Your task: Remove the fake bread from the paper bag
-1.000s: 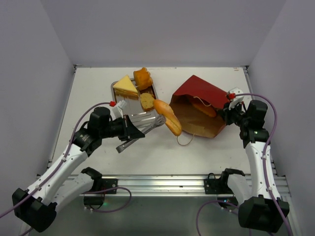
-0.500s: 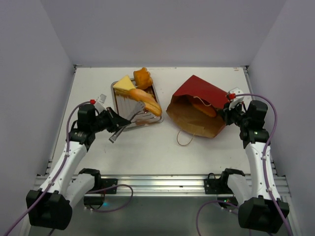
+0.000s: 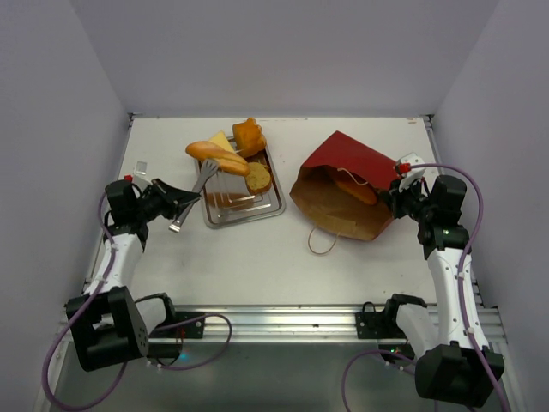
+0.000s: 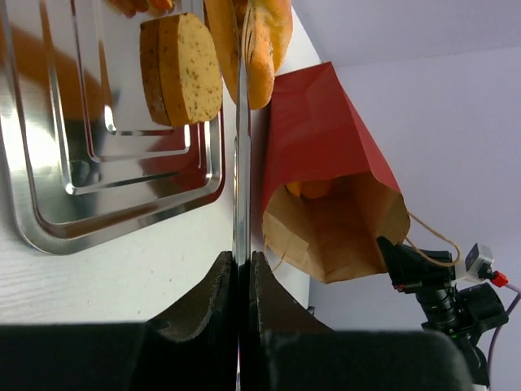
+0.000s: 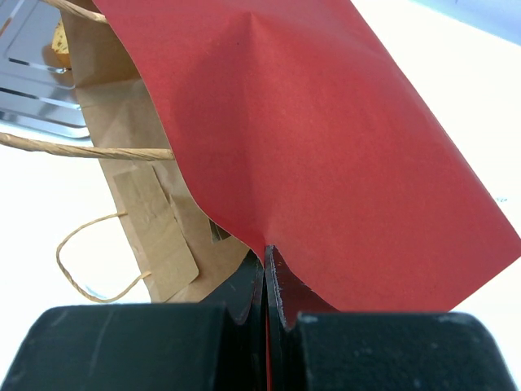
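My left gripper (image 3: 180, 204) (image 4: 242, 262) is shut on a pair of metal tongs (image 3: 196, 190) (image 4: 242, 155). The tongs' far end grips a long baguette (image 3: 216, 156) (image 4: 265, 37), held over the back left of the silver tray (image 3: 273, 206) (image 4: 122, 191). On the tray lie a pale yellow wedge (image 3: 226, 140), an orange-brown bun (image 3: 249, 136) and a round slice (image 3: 257, 177) (image 4: 183, 69). The red paper bag (image 3: 347, 159) (image 4: 321, 130) (image 5: 326, 147) lies on its side, mouth open toward the tray, with another loaf (image 3: 356, 190) (image 4: 313, 189) inside. My right gripper (image 3: 396, 196) (image 5: 266, 254) is shut on the bag's edge.
A loop handle (image 3: 322, 243) (image 5: 89, 261) of the bag trails on the white table toward the front. A small pale part of my left wrist shows near the left wall. Walls close in the table at the back and on both sides.
My left arm has swung left and back, carrying the tongs and baguette from beside the bag's mouth to over the tray's back left. The right arm and bag have stayed still.
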Robot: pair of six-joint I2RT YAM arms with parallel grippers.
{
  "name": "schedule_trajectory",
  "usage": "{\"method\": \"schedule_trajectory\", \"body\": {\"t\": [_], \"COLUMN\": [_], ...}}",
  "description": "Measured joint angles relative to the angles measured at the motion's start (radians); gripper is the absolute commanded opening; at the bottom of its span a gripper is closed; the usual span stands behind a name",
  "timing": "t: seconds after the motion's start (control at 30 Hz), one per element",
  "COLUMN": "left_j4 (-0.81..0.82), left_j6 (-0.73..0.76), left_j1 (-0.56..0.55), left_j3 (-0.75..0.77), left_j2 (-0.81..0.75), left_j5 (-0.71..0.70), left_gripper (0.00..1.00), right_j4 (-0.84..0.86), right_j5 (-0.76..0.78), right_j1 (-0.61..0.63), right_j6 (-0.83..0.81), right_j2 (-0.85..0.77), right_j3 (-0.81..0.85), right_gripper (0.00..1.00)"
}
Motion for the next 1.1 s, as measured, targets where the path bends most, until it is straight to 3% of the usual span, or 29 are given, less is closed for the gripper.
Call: {"method": "schedule_trajectory", "body": {"t": [0.37,0.87,1.1], "left_j4": [0.014,0.035,0.036], "left_j6": [0.060,0.108,0.134], "left_j1": [0.067,0.087,0.098], "left_j3": [-0.030,-0.023,0.008], "left_j2": [0.089,0.263,0.338], "left_j5": [0.112,0.116,0.121], "left_gripper": [0.00,0.00,0.12], "right_j4": [0.000,0.000,0.000], "right_j5": [0.000,0.000,0.000], "right_j1": [0.000,0.000,0.000], "right_j6": [0.000,0.000,0.000], "right_j2": [0.002,0.002,0.002], "right_j3": [0.000,0.000,0.000], "right_gripper": [0.00,0.00,0.00]}}
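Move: With my left hand I hold the tongs, the long loaf already pinched at their tip. It's going to the near-left part of the tray, about 15 cm ahead of my left hand, 7 cm to its right and 16 cm below. From that spot the yellow wedge lies some 10 cm farther out and 3 cm left, the round bread 2 cm farther out and 10 cm right. From my right hand the spot is about 16 cm ahead, 45 cm left and 19 cm down. I lower my left hand about 7 cm, easing a couple of centimetres to the left, and tip the wrist some 10 degrees farther nose-down, so the loaf in the tongs sinks towards the near-left part of the tray, beside the round bread and short of the yellow wedge. My fingers keep their squeeze on the tongs all the way. ##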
